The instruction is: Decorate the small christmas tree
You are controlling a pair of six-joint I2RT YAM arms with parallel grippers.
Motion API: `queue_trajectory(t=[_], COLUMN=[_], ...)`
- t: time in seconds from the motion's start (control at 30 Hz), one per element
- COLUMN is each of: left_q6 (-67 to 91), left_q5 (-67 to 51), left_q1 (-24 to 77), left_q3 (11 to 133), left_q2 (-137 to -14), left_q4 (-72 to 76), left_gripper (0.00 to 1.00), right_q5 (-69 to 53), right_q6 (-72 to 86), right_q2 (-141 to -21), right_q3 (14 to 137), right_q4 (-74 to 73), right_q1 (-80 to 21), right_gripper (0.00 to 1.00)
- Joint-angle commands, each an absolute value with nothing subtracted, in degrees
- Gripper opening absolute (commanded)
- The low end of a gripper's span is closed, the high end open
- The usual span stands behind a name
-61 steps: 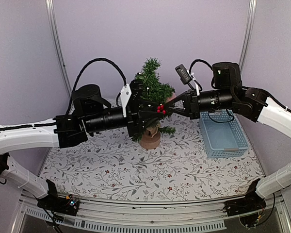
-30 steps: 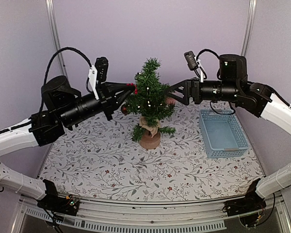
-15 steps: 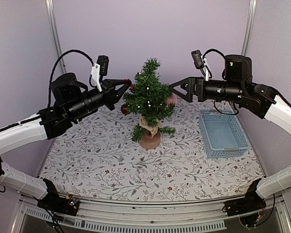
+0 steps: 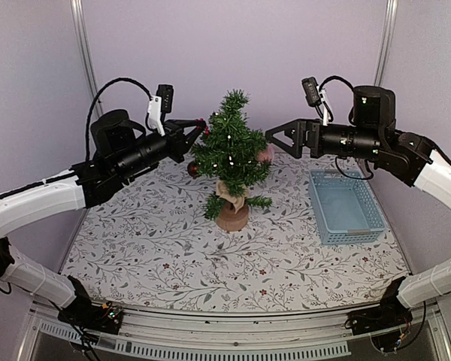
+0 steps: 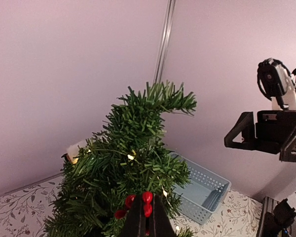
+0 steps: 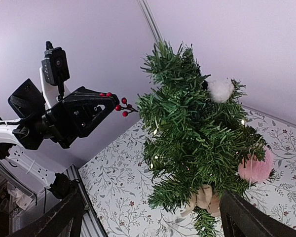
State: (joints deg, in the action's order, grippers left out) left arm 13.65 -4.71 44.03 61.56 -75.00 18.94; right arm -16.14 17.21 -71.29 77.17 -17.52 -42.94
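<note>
The small christmas tree (image 4: 231, 154) stands mid-table on a round tan base (image 4: 232, 217), lit by tiny lights. It carries a pink pompom (image 6: 255, 168), a white pompom (image 6: 220, 89) and a dark red ball (image 4: 192, 170). My left gripper (image 4: 203, 128) is shut on a red berry sprig (image 5: 144, 205), held against the tree's upper left branches (image 5: 133, 158). The sprig also shows in the right wrist view (image 6: 119, 103). My right gripper (image 4: 274, 140) is open and empty, just right of the tree near the top; its fingers (image 6: 56, 219) spread wide.
A light blue plastic basket (image 4: 346, 207) sits on the floral tablecloth (image 4: 165, 248) at the right. Purple walls with metal poles (image 4: 83, 53) close in the back and sides.
My left gripper has carried the berry sprig from the tree's middle up to its upper left side. My right gripper let go of the sprig, opened and drew back to the right.
</note>
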Motion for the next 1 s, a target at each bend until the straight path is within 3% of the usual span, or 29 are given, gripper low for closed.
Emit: queue_trajectory(t=[0.0, 0.97], left_q6=[14.5, 17.3], left_q5=[-5.7, -7.8], left_q1=[42.6, 40.9], left_q3=[65.1, 70.4], left_q2=[-76.7, -87.4], left_q4=[19.3, 13.2], left_gripper=[0.00, 0.00], right_q5=[-15.2, -13.5], right_q6=[17.6, 18.0], right_q2=[-70.1, -68.7], right_q3=[76.5, 75.1], right_q4=[-17.2, -18.4], right_q1=[-42.6, -42.6], right_gripper=[0.99, 0.99])
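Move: The left hand holds the red berry sprig. The upper branches on the tree's left side lie about 7 cm ahead of it, 4 cm to the right and 4 cm lower. The red bauble hangs some 15 cm below the hand, 5 cm farther out and 1 cm left; the white pompom is about 14 cm ahead and 4 cm right, near hand height. From the open right hand, those branches lie roughly 12 cm ahead, 13 cm left and 3 cm lower. The berry sprig comes in against the upper left branches, still pinched in the left hand's shut fingers. The hand carries it about 4 cm forward and some 3 cm to the right, rising about 1 cm at first, then sinks roughly 5 cm beside the tree while the fingers tip down some 10 degrees. ##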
